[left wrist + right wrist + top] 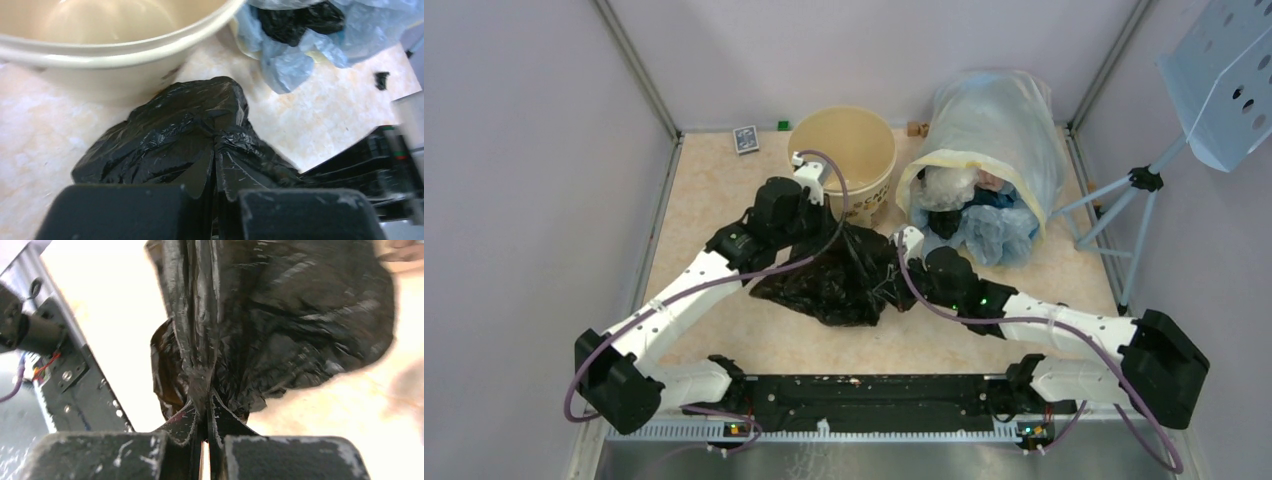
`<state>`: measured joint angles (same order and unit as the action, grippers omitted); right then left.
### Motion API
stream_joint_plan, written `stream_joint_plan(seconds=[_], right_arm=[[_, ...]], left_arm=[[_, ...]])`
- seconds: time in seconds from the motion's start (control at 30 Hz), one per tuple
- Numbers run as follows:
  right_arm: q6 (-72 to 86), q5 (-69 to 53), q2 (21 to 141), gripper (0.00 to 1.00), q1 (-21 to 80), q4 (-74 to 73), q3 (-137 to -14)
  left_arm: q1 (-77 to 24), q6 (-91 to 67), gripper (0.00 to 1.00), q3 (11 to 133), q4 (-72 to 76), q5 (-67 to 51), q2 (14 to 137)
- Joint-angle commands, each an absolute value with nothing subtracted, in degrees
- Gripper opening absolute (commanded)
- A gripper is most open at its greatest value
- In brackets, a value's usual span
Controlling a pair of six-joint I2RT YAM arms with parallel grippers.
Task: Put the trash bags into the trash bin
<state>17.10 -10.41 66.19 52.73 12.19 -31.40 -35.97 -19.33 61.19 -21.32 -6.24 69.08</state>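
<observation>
A crumpled black trash bag (834,275) hangs between both arms in the middle of the table, just in front of the cream trash bin (844,160). My left gripper (832,232) is shut on the bag's upper left edge; in the left wrist view the black plastic (190,135) is pinched between the fingertips (215,155), with the bin's rim (125,45) close ahead. My right gripper (902,262) is shut on the bag's right edge; in the right wrist view a gathered fold of the bag (260,320) is clamped at the fingertips (205,405).
A large translucent sack (989,150) lies on its side to the right of the bin, spilling blue and black bags (984,215). A small card box (745,138) and a green block (783,126) sit at the back. A tripod stand (1139,200) is at right.
</observation>
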Motion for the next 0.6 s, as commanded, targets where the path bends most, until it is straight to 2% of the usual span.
stream_joint_plan(seconds=[0.0,0.07,0.23,0.33,0.47,0.57], right_arm=[[23.07,5.6,61.19,0.0,52.01,2.02,-36.71],[26.89,10.11,60.4,0.0,51.19,-3.66,-38.32],[34.17,20.25,60.64,0.0,50.89,-13.74,-44.31],[38.41,26.9,61.89,0.0,50.89,-19.93,-48.37],[39.01,26.85,64.29,0.0,50.89,-22.74,-52.48],[39.11,24.94,65.3,0.0,50.91,-22.57,-53.82]], left_arm=[[-31.36,-18.87,0.08,58.48,-20.94,-2.94,64.95],[-29.89,-19.06,0.13,57.29,-20.79,-2.05,63.88],[-29.26,-18.5,0.42,56.46,-20.91,1.02,61.46],[-29.25,-16.49,0.58,56.89,-21.79,-1.74,59.58],[-29.25,-13.57,0.64,55.87,-23.19,-10.81,55.68],[-29.22,-14.45,0.59,52.31,-21.3,-21.24,52.43]])
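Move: The black trash bag hangs between both closed hands, its middle about 4 cm back, 3 cm left and 14 cm below the left hand; from the right hand it is some 12 cm left, 6 cm ahead and 4 cm below. The trash bin stands straight ahead of the left hand, about 21 cm out, its middle 12 cm lower. Roughly 20 cm ahead, 23 cm right and 9 cm below the right hand lies the blue bag. The black bag stays pinched in the right fingers, drawn forward and to the right about 7 cm each way while rising some 5 cm, the wrist swinging about 40 degrees clockwise. The left fingers open wide and let go of the bag's upper part, that hand moving about 6 cm left, then lifting and easing back about 3 cm each. ##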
